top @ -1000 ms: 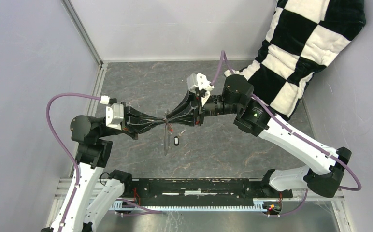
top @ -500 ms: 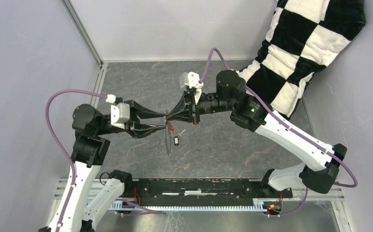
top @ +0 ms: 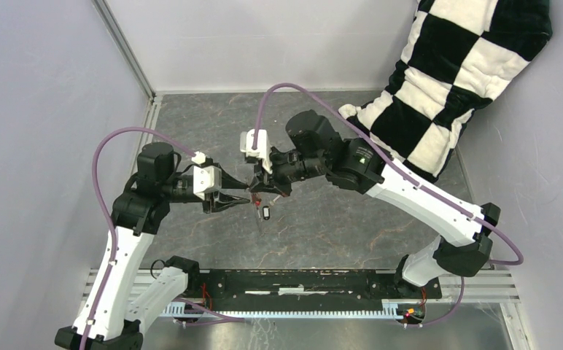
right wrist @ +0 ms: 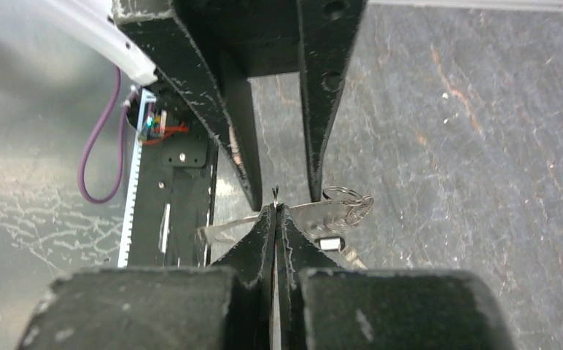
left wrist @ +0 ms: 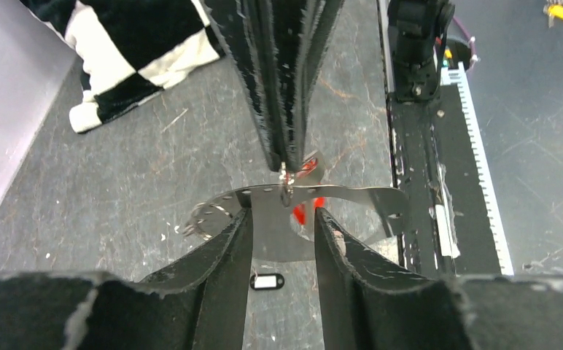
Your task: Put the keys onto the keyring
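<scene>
The keyring (left wrist: 359, 195) is a thin grey metal hoop held above the table, with small split rings (left wrist: 202, 217) at one end. My right gripper (left wrist: 286, 169) comes down from above and is shut on its upper edge. In the right wrist view the right gripper (right wrist: 275, 211) pinches the thin metal, and the keyring (right wrist: 315, 214) stretches out to both sides. A red key (left wrist: 300, 213) hangs just under the grip. The black key (left wrist: 267, 281) with a pale spot lies on the table below. My left gripper (left wrist: 282, 222) is open, its fingers straddling the hoop.
A black-and-white checkered cloth (top: 453, 80) lies at the back right corner. Grey walls close in the left and back sides. The black mounting rail (top: 308, 281) runs along the near edge. From above, the two grippers meet near the keyring (top: 259, 206) at mid table.
My left gripper has opened and let go of the keyring. My right gripper has shut on it and moved lower, with its wrist turned. The left arm has come down.
</scene>
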Controlling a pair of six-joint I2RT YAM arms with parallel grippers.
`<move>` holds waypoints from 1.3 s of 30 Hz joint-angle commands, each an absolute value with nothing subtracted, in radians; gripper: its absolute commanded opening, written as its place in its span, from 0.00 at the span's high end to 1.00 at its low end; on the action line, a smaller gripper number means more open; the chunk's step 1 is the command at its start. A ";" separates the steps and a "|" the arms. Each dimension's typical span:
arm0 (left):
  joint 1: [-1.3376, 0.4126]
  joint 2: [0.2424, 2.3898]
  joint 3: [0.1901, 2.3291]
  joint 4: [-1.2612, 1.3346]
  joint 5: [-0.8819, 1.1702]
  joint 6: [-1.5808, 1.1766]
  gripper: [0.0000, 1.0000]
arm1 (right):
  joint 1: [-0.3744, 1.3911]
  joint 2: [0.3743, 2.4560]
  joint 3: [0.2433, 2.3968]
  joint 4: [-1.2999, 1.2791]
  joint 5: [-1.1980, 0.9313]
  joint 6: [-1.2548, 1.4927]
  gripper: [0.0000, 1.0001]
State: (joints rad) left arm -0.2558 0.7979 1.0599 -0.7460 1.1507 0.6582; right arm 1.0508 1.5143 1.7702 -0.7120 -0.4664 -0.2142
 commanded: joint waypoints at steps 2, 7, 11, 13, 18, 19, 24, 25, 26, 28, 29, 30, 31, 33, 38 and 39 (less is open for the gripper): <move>-0.259 0.799 1.099 -0.859 1.122 0.831 0.60 | 1.089 1.531 1.835 -0.791 -0.359 -0.267 0.99; -0.259 0.792 1.094 -0.859 1.129 0.834 0.65 | 1.127 1.558 1.860 -0.814 -0.325 -0.273 1.00; -0.260 0.793 1.096 -0.859 1.149 0.822 0.67 | 1.147 1.579 1.887 -0.826 -0.301 -0.273 1.00; -0.261 0.792 1.095 -0.858 1.149 0.818 0.67 | 1.155 1.587 1.900 -0.828 -0.292 -0.273 1.00; -0.262 0.789 1.094 -0.859 1.148 0.815 0.75 | 1.166 1.603 1.915 -0.833 -0.276 -0.273 1.00; -0.263 0.790 1.094 -0.859 1.146 0.816 0.77 | 1.169 1.604 1.916 -0.835 -0.271 -0.273 1.00; -0.265 0.788 1.096 -0.859 1.145 0.817 0.86 | 1.181 1.618 1.925 -0.842 -0.249 -0.274 1.00; -0.267 0.787 1.097 -0.858 1.146 0.818 0.89 | 1.182 1.622 1.927 -0.843 -0.247 -0.275 0.99; -0.267 0.788 1.097 -0.859 1.145 0.820 0.92 | 1.186 1.624 1.931 -0.845 -0.245 -0.275 1.00; -0.269 0.785 1.095 -0.859 1.146 0.828 0.98 | 1.189 1.629 1.935 -0.845 -0.246 -0.275 0.99; -0.270 0.783 1.093 -0.859 1.146 0.832 0.98 | 1.192 1.630 1.938 -0.844 -0.250 -0.273 1.00; -0.271 0.782 1.092 -0.859 1.151 0.837 0.98 | 1.192 1.630 1.940 -0.837 -0.255 -0.268 0.99; -0.271 0.781 1.090 -0.859 1.158 0.841 0.98 | 1.191 1.628 1.943 -0.831 -0.258 -0.263 0.95; -0.272 0.779 1.088 -0.863 1.176 0.858 0.98 | 1.193 1.607 1.934 -0.801 -0.236 -0.240 0.82; -0.272 0.754 1.060 -0.704 1.224 0.717 0.98 | 1.173 1.439 1.750 -0.602 -0.181 -0.166 0.58; -0.272 0.738 1.040 -0.624 1.228 0.638 0.98 | 1.165 1.396 1.696 -0.535 -0.184 -0.143 0.54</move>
State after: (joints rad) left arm -0.2665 0.7795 1.0599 -0.8436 1.1584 0.7944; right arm 1.1816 1.5688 1.8141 -0.7609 -0.2180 -0.2237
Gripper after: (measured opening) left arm 0.043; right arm 0.405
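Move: The right hand holds the keyring's small loop at its fingertips, grey metal plate and red tag hanging from it; the open left fingers are about 1 cm left of the right hand point and 2 cm below it. From the left hand the loop is level fore and aft, about 1 cm to the right and 2 cm up; the red tag lies roughly 1 cm back, 3 cm right and 2 cm down. The black tag lies on the table some 7 cm ahead, 1 cm right and 31 cm below the left hand. The right hand, still pinching the keyring's loop, lowers it about 3 cm down between the left fingers, edging roughly a centimetre left and back and dipping its fingertips some 10 degrees, while the left hand settles 1.5 cm lower and then closes from about half open to pinch the loop. With the left grip shut, the right fingers open to a bit under half and let go, and both hands start to rise by a centimetre or so. ##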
